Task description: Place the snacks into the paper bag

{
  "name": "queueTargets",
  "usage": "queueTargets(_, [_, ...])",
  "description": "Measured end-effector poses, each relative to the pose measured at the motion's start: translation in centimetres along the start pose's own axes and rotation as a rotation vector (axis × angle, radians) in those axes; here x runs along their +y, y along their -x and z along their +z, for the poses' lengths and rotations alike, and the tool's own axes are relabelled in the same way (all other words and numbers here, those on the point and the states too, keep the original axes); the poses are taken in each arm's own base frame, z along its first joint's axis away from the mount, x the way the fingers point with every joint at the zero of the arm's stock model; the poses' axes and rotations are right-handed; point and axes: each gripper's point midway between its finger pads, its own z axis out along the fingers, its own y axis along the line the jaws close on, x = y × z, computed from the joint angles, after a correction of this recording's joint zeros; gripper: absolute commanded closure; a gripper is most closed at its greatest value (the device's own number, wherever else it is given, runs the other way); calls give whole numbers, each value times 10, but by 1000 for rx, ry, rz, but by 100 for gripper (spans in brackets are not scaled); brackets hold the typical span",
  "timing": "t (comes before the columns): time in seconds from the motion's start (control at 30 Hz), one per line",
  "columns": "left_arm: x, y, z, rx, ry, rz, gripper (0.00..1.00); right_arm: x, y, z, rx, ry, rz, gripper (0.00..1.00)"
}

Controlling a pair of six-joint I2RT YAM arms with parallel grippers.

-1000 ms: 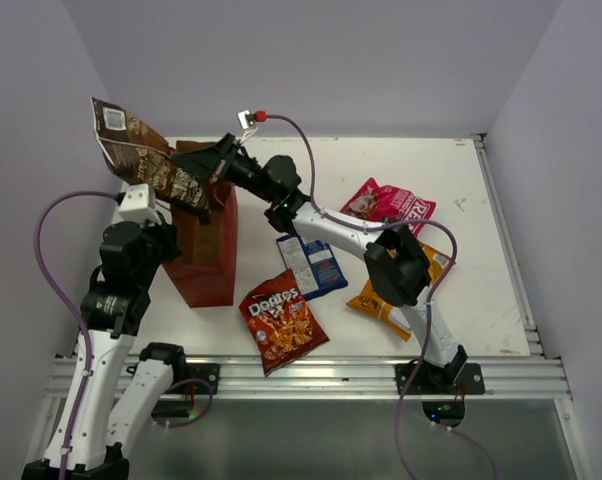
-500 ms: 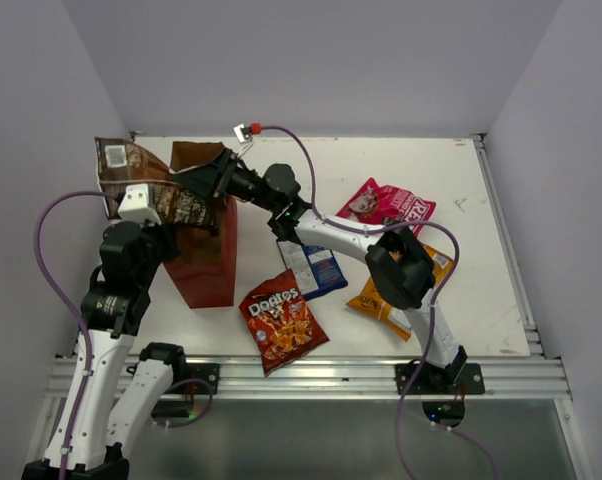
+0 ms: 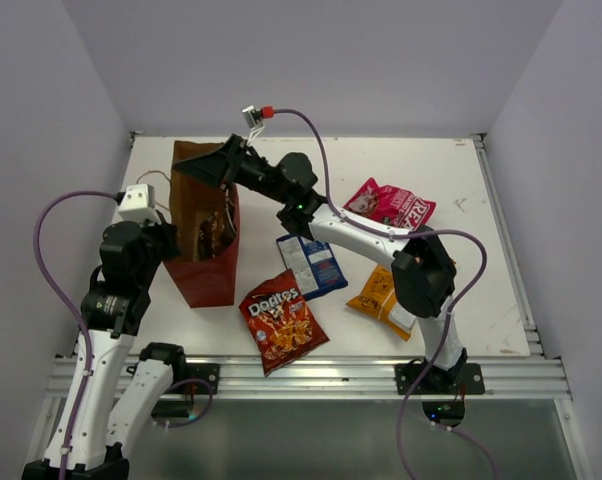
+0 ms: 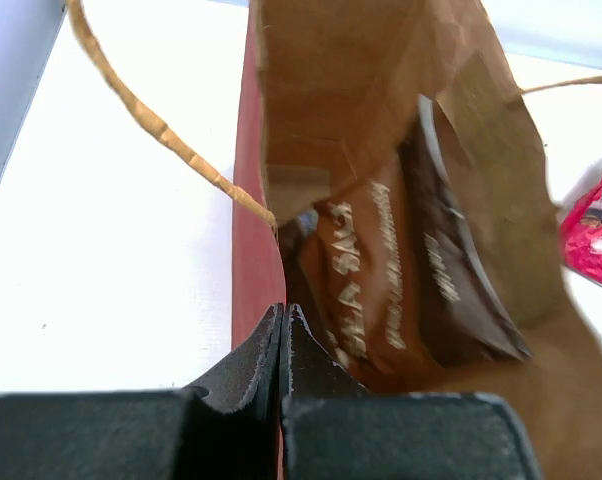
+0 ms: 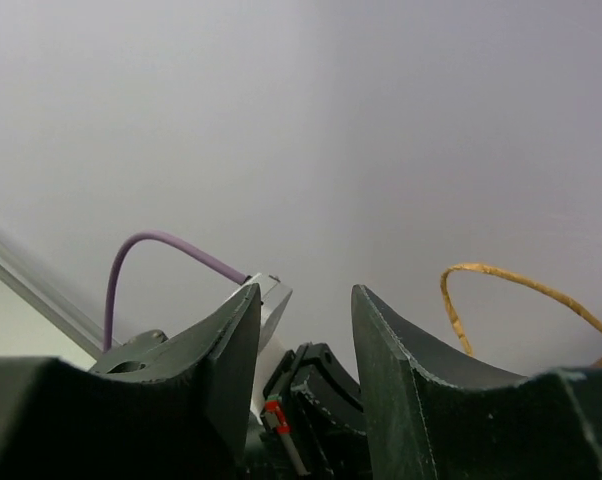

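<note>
The reddish-brown paper bag (image 3: pixel 211 280) stands open at the table's left. A dark brown snack packet (image 3: pixel 214 232) lies inside it, its print clear in the left wrist view (image 4: pixel 381 280). My left gripper (image 4: pixel 281 318) is shut on the bag's near left wall (image 4: pixel 251 250). My right gripper (image 3: pixel 189 170) hangs over the bag's far rim, open and empty (image 5: pixel 306 300). On the table lie the Doritos packet (image 3: pixel 279 320), the blue-and-white packet (image 3: pixel 311 265), the pink packet (image 3: pixel 386 205) and the orange-yellow packet (image 3: pixel 381 295), the last partly under the right arm.
A string handle (image 4: pixel 151 125) arcs off the bag's left side, and another handle (image 5: pixel 501 280) shows beside the right fingers. The right arm (image 3: pixel 361 235) stretches across the table's middle above the packets. Walls close off the left, back and right.
The right gripper opened and let go of the dark brown packet, which dropped from above the bag's mouth into the bag. The left arm stayed put.
</note>
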Motion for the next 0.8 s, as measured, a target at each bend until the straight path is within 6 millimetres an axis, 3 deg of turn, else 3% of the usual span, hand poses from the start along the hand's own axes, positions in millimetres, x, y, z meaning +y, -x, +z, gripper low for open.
queueTargets(0.27, [0, 0, 0, -1, 0, 0, 100, -5, -7, -9, 61, -69, -82, 52])
queueTargets(0.4, [0, 0, 0, -1, 0, 0, 100, 6, 10, -30, 117, -260, -235, 41])
queueTargets(0.43, [0, 0, 0, -1, 0, 0, 100, 11, 20, -41, 124, -331, -290, 33])
queueTargets(0.53, [0, 0, 0, -1, 0, 0, 100, 39, 57, -84, 90, -517, -455, 25])
queueTargets(0.63, [0, 0, 0, -1, 0, 0, 100, 49, 86, -147, 35, -731, -574, 21])
queueTargets(0.7, [0, 0, 0, -1, 0, 0, 100, 30, 89, -194, 40, -900, -607, 21])
queueTargets(0.8, [0, 0, 0, -1, 0, 0, 100, -23, 84, -257, 94, -1142, -612, 18])
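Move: The empty right hand is above the paper bag, whose middle is about 6 cm ahead and 30 below. The pink packet lies roughly 47 cm to its right, 25 ahead and 42 below; at that depth, the blue packet lies 24 right and 5 ahead, the orange one 45 right and 3 back. From the left hand, at the bag's edge, the pink packet is about 30 cm ahead, 52 right and 25 below. The right hand swings about 25 cm right towards the pink packet, ending lower, turning down and opening wider. ##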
